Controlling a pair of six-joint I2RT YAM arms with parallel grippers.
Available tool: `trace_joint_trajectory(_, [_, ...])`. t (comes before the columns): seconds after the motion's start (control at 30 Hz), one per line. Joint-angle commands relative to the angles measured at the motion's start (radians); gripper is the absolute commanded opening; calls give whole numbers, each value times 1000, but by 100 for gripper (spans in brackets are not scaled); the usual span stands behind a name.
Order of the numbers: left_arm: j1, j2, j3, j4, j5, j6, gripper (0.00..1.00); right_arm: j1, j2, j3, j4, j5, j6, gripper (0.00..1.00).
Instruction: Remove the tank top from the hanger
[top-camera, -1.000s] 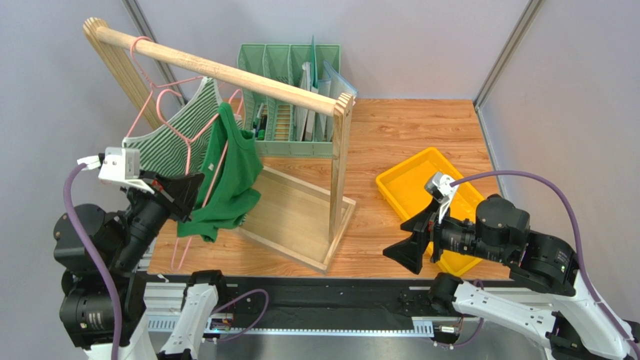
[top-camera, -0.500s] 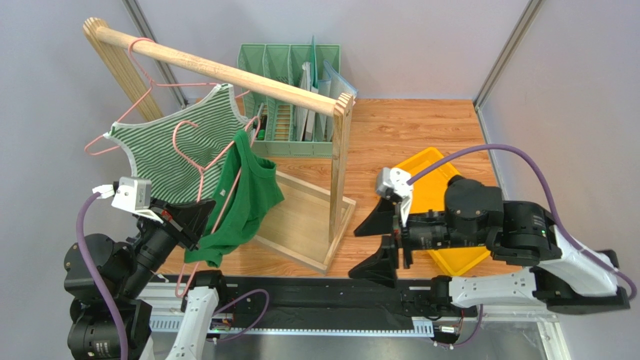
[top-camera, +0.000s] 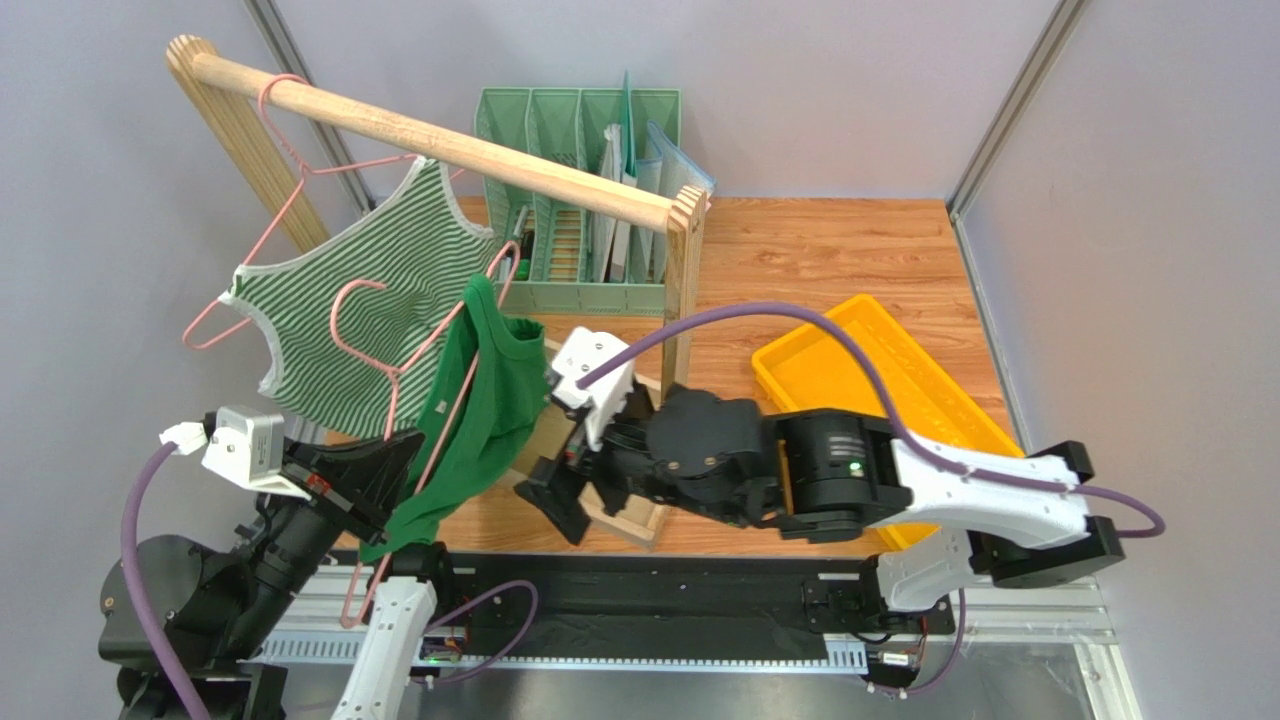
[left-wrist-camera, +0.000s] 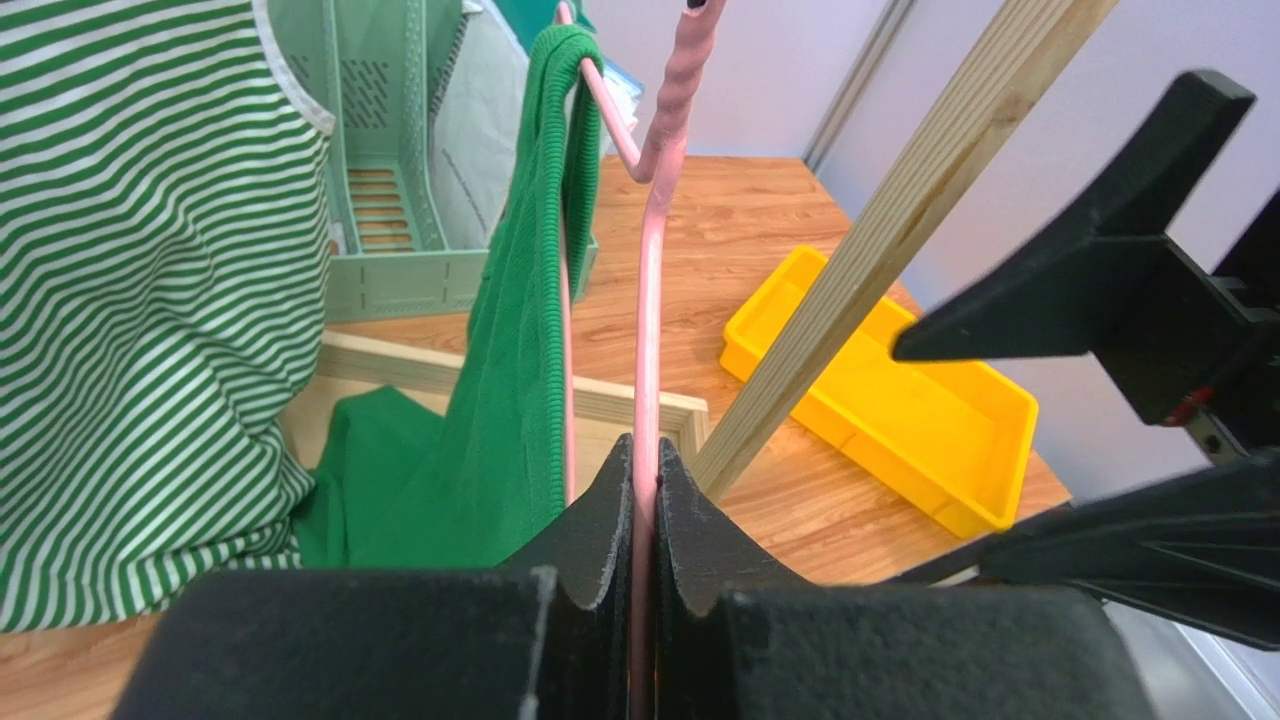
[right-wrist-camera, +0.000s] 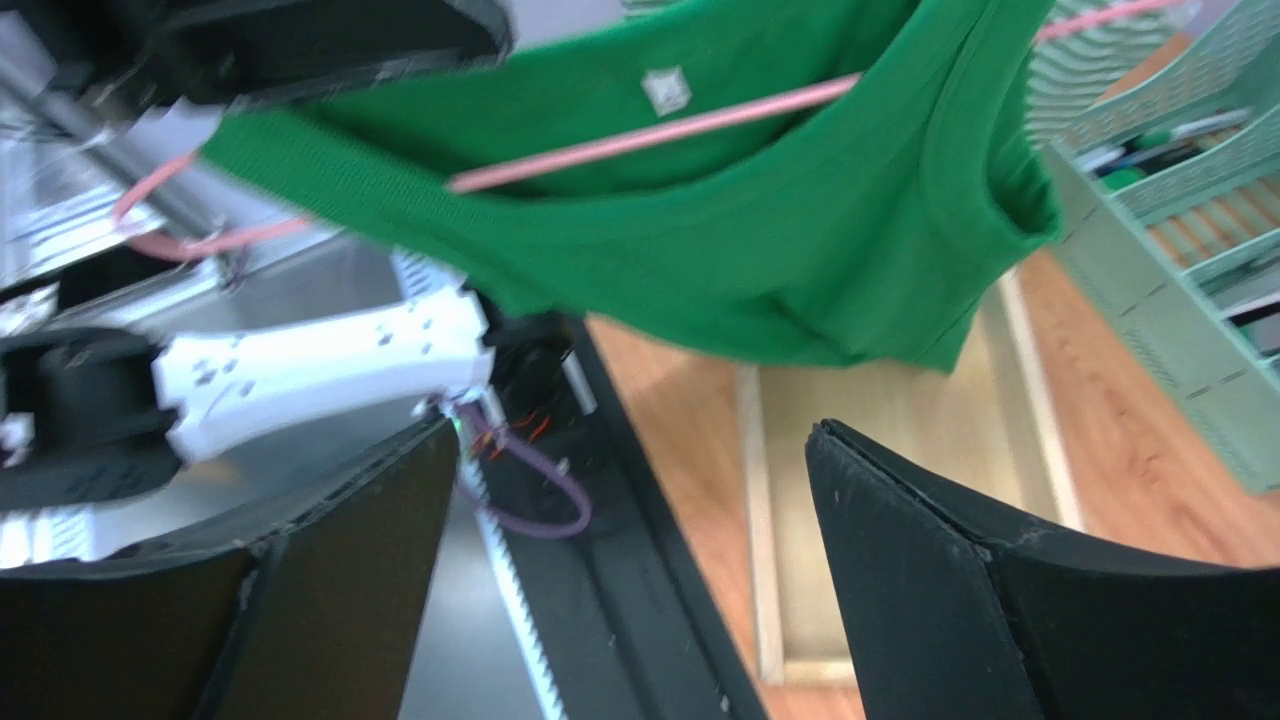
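A green tank top (top-camera: 484, 402) hangs on a pink hanger (top-camera: 436, 342), tilted below the wooden rail (top-camera: 451, 143). My left gripper (top-camera: 383, 473) is shut on the hanger's shoulder wire. In the left wrist view, the wire (left-wrist-camera: 649, 300) runs up from between the closed jaws (left-wrist-camera: 643, 480), with the green top (left-wrist-camera: 511, 390) draped to its left. My right gripper (top-camera: 559, 468) is open, just right of the top's lower hem. In the right wrist view the top (right-wrist-camera: 721, 195) and hanger wire (right-wrist-camera: 631, 143) hang above the open gripper (right-wrist-camera: 631, 525), apart from it.
A green-and-white striped tank top (top-camera: 353, 308) hangs on a second pink hanger on the rail. The rack's post (top-camera: 679, 330) and base board (top-camera: 609, 393) stand beside the right gripper. A green file organizer (top-camera: 579, 165) is behind, and a yellow bin (top-camera: 842, 360) to the right.
My right arm has swung left from the yellow bin to beside the green top, jaws still open. My left gripper has drawn the hanger down and nearer. The striped top has swung.
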Motion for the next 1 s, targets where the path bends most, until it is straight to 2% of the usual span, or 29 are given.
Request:
trace_joint_trajectory(0.0, [-46, -38, 29, 6, -51, 0, 0, 11, 106, 125, 154, 200, -120, 89])
trace_joint_trajectory(0.13, [-77, -64, 37, -15, -95, 9, 0, 8, 234, 248, 173, 319, -208, 88])
trace_joint_trajectory(0.3, [-123, -76, 54, -35, -144, 27, 0, -13, 355, 354, 185, 386, -258, 82])
trace_joint_trajectory(0.47, [-169, -91, 63, -47, -169, 44, 0, -84, 363, 343, 185, 297, -196, 77])
trace_joint_trajectory(0.53, [-177, -101, 60, -49, -174, 47, 0, -93, 370, 345, 192, 294, -196, 70])
trace_joint_trajectory(0.67, [-196, -110, 55, -51, -183, 53, 0, -101, 390, 371, 200, 283, -202, 68])
trace_joint_trajectory(0.83, [-207, -114, 54, -44, -171, 46, 0, -113, 400, 372, 219, 275, -203, 57])
trace_joint_trajectory(0.97, [-219, -113, 54, -40, -158, 43, 0, -115, 401, 368, 235, 254, -196, 55])
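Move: The right hand, open, has the green tank top's far shoulder strap on the held hanger about 15 cm ahead, 6 cm to its left and some 3 cm higher. The striped top on the rack is roughly 16 cm ahead, 15 cm left and a little lower; the left hand's grip on the hanger is around 2 cm ahead and 11 cm left. From the left hand the strap is about 11 cm ahead, 5 cm right and 5 cm above. No pinch yet: the right hand sweeps left and forward, about 13 cm in all, then straight forward at the end, bringing its fingertips up to either side of the green strap as they close to roughly half open. It swings some 20 degrees clockwise, with a roll. The left hand keeps its grip on the hanger and draws it about 5 cm back and slightly left, away from the rack. ##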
